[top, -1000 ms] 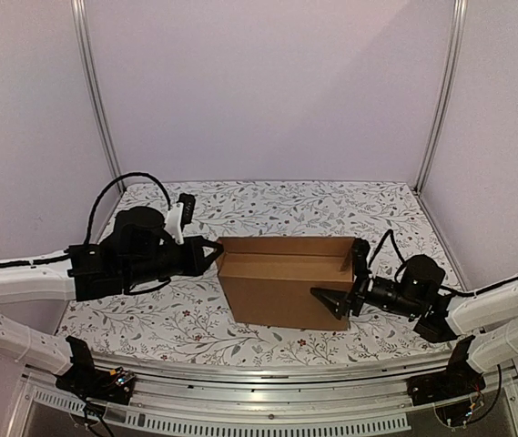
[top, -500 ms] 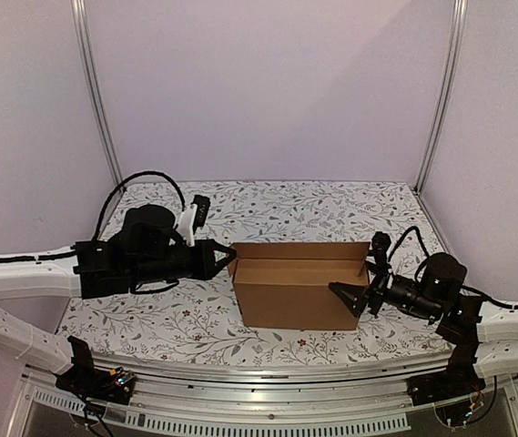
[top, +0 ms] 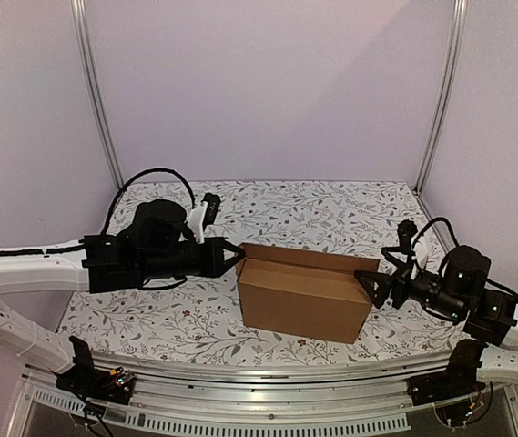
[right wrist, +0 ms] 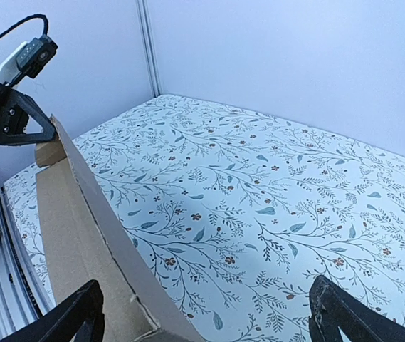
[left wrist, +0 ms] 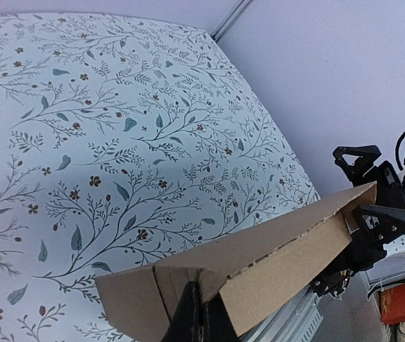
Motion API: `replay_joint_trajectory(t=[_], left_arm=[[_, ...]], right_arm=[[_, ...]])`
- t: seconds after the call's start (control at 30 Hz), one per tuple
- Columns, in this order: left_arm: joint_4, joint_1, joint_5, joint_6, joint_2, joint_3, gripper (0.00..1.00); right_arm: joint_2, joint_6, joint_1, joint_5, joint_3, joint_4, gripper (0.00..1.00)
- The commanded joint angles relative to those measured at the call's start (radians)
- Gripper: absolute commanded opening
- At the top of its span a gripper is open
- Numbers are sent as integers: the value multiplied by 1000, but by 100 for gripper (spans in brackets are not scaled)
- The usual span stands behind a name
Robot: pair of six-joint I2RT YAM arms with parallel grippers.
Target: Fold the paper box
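Observation:
The paper box (top: pixel 302 299) is a brown cardboard box standing on the floral table, top open, with a long flap along its far side. My left gripper (top: pixel 237 256) is shut, its tips against the box's left end. In the left wrist view the dark fingertips (left wrist: pixel 201 313) meet at the folded corner of the paper box (left wrist: pixel 287 263); no cardboard shows between them. My right gripper (top: pixel 390 261) stands wide open at the box's right end, one finger reaching over it. From the right wrist, the paper box (right wrist: pixel 81 235) lies lower left, beside my right gripper (right wrist: pixel 206 324).
A floral cloth (top: pixel 313 214) covers the table. Purple walls with metal posts (top: pixel 95 91) close it in on three sides. A metal rail (top: pixel 268 373) runs along the near edge. The left gripper (right wrist: pixel 10 117) shows in the right wrist view.
The left gripper has moved right and the box has slid right with it, turning slightly. The right gripper has drawn back to the right, staying open.

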Motion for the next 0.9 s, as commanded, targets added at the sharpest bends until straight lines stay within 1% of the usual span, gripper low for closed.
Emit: replay_joint_trajectory(t=[0.0,0.17,0.3,0.47,0.73,0.87], left_arm=[[-297,-32,38,-23,73,-46,0],[-299,-35,34,-31,82,-37,0],[-310,-36,26,-41,88,-28,0],[-324,-42,9,-56,89,-13,0],[-325,-53,-12,-86,89,-13,0],[-319,-59,-15,-87,89,-14,0]], right_arm=[[-13,93,0,59,96,-216,99],[-13,193,0,109,208,-395,99],[-8,285,0,88,271,-476,99],[6,351,-1,57,338,-561,99],[59,474,4,50,455,-747,99],[94,515,33,58,479,-808,93]])
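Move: The right hand hangs wide open at the box's right end: the side flap there lies some 2 cm back from it, about 1 cm to its left and 4 cm below. The box's rear right corner is about 1 cm ahead, 1 cm to the right and 3 cm down. The left hand already grips the rear left corner; from it the side flap lies roughly 31 cm to the right, 4 cm back and 3 cm lower. With its fingers still pinching the rear left corner, the left hand holds the box in place. The right hand comes clear of the box's right end, rising about 4 cm and going some 3 cm right, then also easing slightly back, while it tips down about 25 degrees and turns a little clockwise, fingers staying wide open. ##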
